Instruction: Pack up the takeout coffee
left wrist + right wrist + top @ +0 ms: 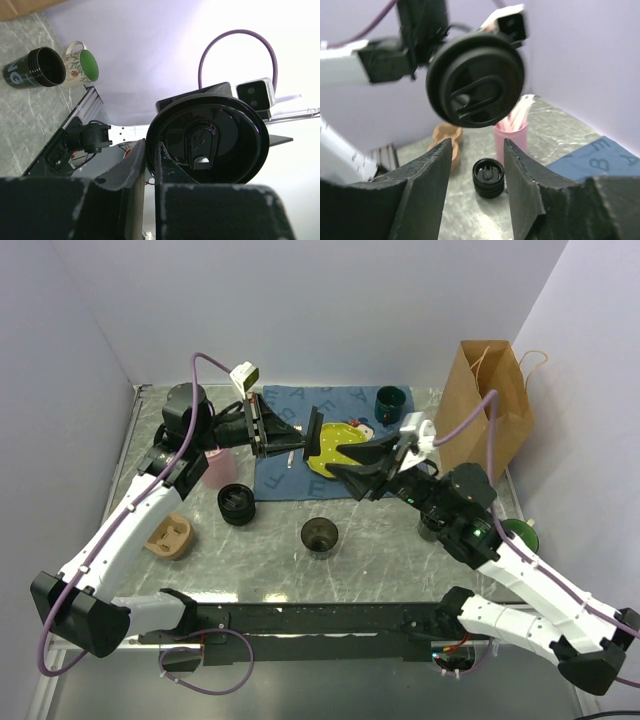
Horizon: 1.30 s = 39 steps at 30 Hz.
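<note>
The takeout coffee is apart: its round black lid [314, 435] is held in the air on edge, and the open dark cup [320, 537] stands on the table in front of the cloth. My left gripper [302, 433] is shut on the lid's rim; in the left wrist view the lid [207, 140] is pinched at its left edge by the gripper [150, 147]. My right gripper [337, 470] is open and empty, just right of and below the lid. In the right wrist view the lid [475, 80] hangs above that gripper's [477, 150] spread fingers.
A brown paper bag [490, 410] stands at the back right. A dark green mug [390, 400] and a yellow plate [335, 448] sit on a blue cloth [285, 475]. A black ribbed cap [236, 504], the pink straw cup [216, 468] and a tan piece [170, 537] are at the left. A floral mug [82, 65] and black tumbler [35, 67] sit by the right arm.
</note>
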Motion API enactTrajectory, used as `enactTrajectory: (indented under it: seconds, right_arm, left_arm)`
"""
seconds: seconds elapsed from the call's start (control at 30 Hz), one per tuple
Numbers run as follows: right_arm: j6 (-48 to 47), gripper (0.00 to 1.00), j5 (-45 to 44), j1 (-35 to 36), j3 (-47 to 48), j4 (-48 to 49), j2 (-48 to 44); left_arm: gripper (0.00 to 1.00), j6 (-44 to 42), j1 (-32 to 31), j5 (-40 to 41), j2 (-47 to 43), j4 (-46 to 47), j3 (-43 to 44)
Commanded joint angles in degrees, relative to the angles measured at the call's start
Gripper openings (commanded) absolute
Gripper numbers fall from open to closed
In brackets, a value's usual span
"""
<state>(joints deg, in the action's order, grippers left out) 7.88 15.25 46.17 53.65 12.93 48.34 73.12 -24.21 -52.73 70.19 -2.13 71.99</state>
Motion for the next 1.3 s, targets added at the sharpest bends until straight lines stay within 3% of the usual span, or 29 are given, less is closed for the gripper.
enactTrajectory:
  seconds: [0.0, 0.17, 0.87, 0.97, 1.0, 1.03, 1.1, 1.17, 1.27]
  right_arm:
    - [-4.2, 0.54, 10.7, -0.2, 2.6, 5.0, 1.7]
    - [-4.5, 0.55, 13.8, -0.3, 3.4, 7.5, 3.4]
    - [-3.2, 0.42, 11.1, -0.1, 5.1, 11.5, 5.7]
    - [-2.9, 0.27, 11.5, 0.0, 5.1, 11.7, 6.1]
    - [-2.8, 0.17, 11.6, 0.0, 5.0, 11.6, 6.0]
    - [-2.6, 0.10, 11.3, -0.1, 4.9, 11.5, 5.7]
    - [-2.5, 0.00, 10.9, 0.0, 5.0, 10.1, 4.9]
    - [-2.3, 0.00, 9.2, 0.0, 5.6, 6.3, 4.3]
    - [-2.7, 0.00, 6.1, 0.0, 6.6, 0.5, 2.6]
  left_arm:
    - [0.13, 0.9, -0.6, -1.9, -1.2, 3.9, 0.4]
    - [0.13, 1.7, -0.8, -1.9, -0.9, 5.6, -0.3]
    - [0.13, 3.0, -2.1, -1.9, -1.0, 8.7, -2.6]
    - [0.13, 3.1, -2.2, -1.8, -0.8, 9.0, -2.6]
    - [0.14, 3.1, -2.3, -1.8, -0.6, 9.0, -2.5]
    - [0.16, 2.9, -2.3, -1.6, -0.7, 8.9, -2.4]
    - [0.38, 1.9, -2.3, 0.1, -0.8, 5.8, -1.8]
    - [0.65, -2.4, -2.2, 2.2, -1.0, -0.1, -0.3]
    - [0.84, -8.0, -1.0, 6.6, -0.8, -6.5, 1.7]
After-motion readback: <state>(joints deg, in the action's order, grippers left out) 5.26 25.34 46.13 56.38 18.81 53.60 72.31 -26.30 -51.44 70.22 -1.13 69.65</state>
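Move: The black lid, still pinched by its rim in the left hand, stands on edge about 5 cm to the right hand's left, some 3 cm ahead and 3 cm above. Counted from the right hand too, the empty dark cup lies roughly 4 cm left and level ahead, 31 cm below, and the green plate 17 cm ahead, straight in line, 33 cm below. From the left hand, the lid's middle is about 1 cm ahead, 1 cm right and 3 cm up. The right hand, half open, reaches about 3 cm to its left towards the held lid, easing slightly back and dipping before it rises to end some 1.5 cm higher, while it swings about 10 degrees counter-clockwise and tips its fingers up as much, then shuts them on the lid's rim at its rear lower part. The left hand holds the lid almost still for it, drifting under 1 cm back and right, and only once the right fingers are closing does it open wide, let go of the rim and begin to sink about 1 cm. ##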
